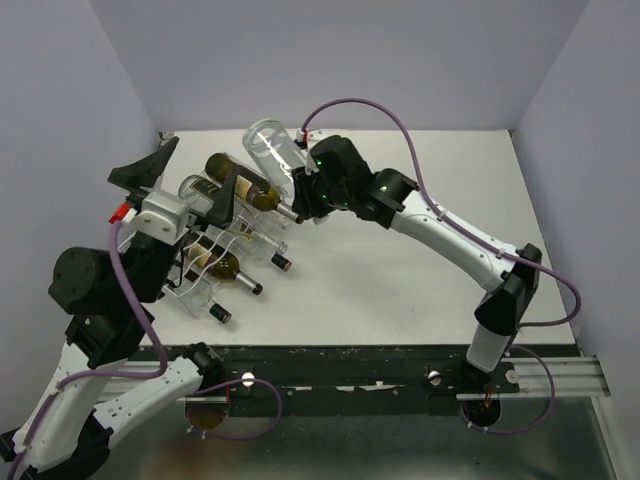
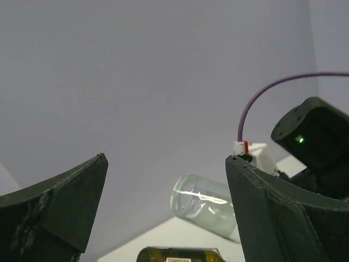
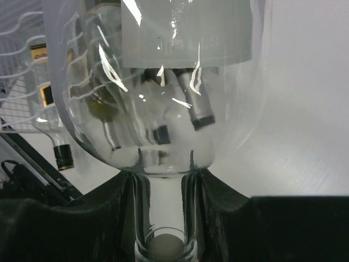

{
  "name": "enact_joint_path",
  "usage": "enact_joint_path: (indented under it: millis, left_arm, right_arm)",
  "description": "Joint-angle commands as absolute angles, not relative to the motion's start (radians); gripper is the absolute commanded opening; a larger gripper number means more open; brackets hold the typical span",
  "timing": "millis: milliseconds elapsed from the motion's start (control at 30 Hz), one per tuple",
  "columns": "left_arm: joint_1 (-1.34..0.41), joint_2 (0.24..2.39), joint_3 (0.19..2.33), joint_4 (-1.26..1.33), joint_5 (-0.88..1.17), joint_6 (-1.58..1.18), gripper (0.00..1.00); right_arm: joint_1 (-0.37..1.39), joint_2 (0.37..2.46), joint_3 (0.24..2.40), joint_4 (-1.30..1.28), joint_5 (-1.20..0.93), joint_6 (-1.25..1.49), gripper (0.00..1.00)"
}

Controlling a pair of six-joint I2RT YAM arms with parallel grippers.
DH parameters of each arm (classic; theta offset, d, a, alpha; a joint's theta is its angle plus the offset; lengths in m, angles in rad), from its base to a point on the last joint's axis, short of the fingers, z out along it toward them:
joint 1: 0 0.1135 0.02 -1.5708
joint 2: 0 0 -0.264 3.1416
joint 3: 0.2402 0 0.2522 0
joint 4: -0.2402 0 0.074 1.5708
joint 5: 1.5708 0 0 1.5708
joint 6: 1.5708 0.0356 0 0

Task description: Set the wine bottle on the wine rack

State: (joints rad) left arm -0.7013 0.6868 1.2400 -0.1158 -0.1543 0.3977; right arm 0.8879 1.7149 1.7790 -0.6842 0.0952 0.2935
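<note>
The wine bottle (image 1: 275, 150) is clear glass with a pale label. It hangs tilted in the air over the far right end of the wine rack (image 1: 250, 238), base pointing up and away. My right gripper (image 1: 306, 192) is shut on its neck; in the right wrist view the neck runs between both fingers of the right gripper (image 3: 163, 180) and the bottle (image 3: 163, 82) fills the frame. My left gripper (image 1: 186, 184) stands open and empty above the rack's left part. The left wrist view looks past the left gripper (image 2: 166, 158) to the bottle (image 2: 210, 210).
Dark green and clear bottles lie on the white wire rack (image 3: 22, 65), necks toward the table's middle, among them a green one (image 1: 245, 180) (image 2: 180, 254) just under the lifted bottle. Grey walls close the table at the back and both sides.
</note>
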Motion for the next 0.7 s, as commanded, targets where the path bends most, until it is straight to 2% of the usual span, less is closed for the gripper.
enact_joint_path:
  millis: [0,133,233,467,667]
  left_arm:
    - [-0.698,0.641,1.259,-0.035,-0.218,0.403,0.99]
    - [-0.699,0.611,1.266,-0.090,-0.229,0.400,0.99]
    - [-0.698,0.578,1.252,-0.123,-0.236,0.397,0.99]
    - [-0.699,0.505,1.223,-0.155,-0.239,0.394,0.99]
    - [-0.698,0.479,1.206,-0.173,-0.239,0.403,0.99]
  right_arm:
    - [0.959,1.853,2.036,-0.474,0.043,0.281,0.01]
    - [1.023,2.057,2.308,-0.523,0.031,0.258,0.01]
    - [1.057,2.150,2.434,-0.534,0.037,0.244,0.01]
    - [1.115,2.213,2.391,-0.445,0.034,0.278,0.01]
    - [1.163,2.322,2.447,-0.448,0.037,0.267,0.01]
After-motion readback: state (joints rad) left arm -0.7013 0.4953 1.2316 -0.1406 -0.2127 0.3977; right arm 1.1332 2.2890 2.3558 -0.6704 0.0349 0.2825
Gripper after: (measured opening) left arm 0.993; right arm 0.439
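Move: Ahead of the left edge of the right hand's reach lies the open upper place on the wine rack, above the lower brown bottle: about 25 cm left of that hand, 3 cm back and 14 below. The upper clear bottle is some 19 cm left, level fore and aft; the upper brown bottle about 13 cm left and 3 farther out. From the left hand, the open place is roughly 8 cm ahead, 9 left and 40 below. Carrying the clear bottle by its neck, base leading, the right hand sweeps about 19 cm left across the rack, past the upper brown and clear bottles towards the open upper place, turning some 15 degrees counter-clockwise. In the second half it also comes back about 5 cm and sinks about 6, keeping its grip. The empty left hand, fingers still wide open, eases about 6 cm left and as far back, rising slightly. ##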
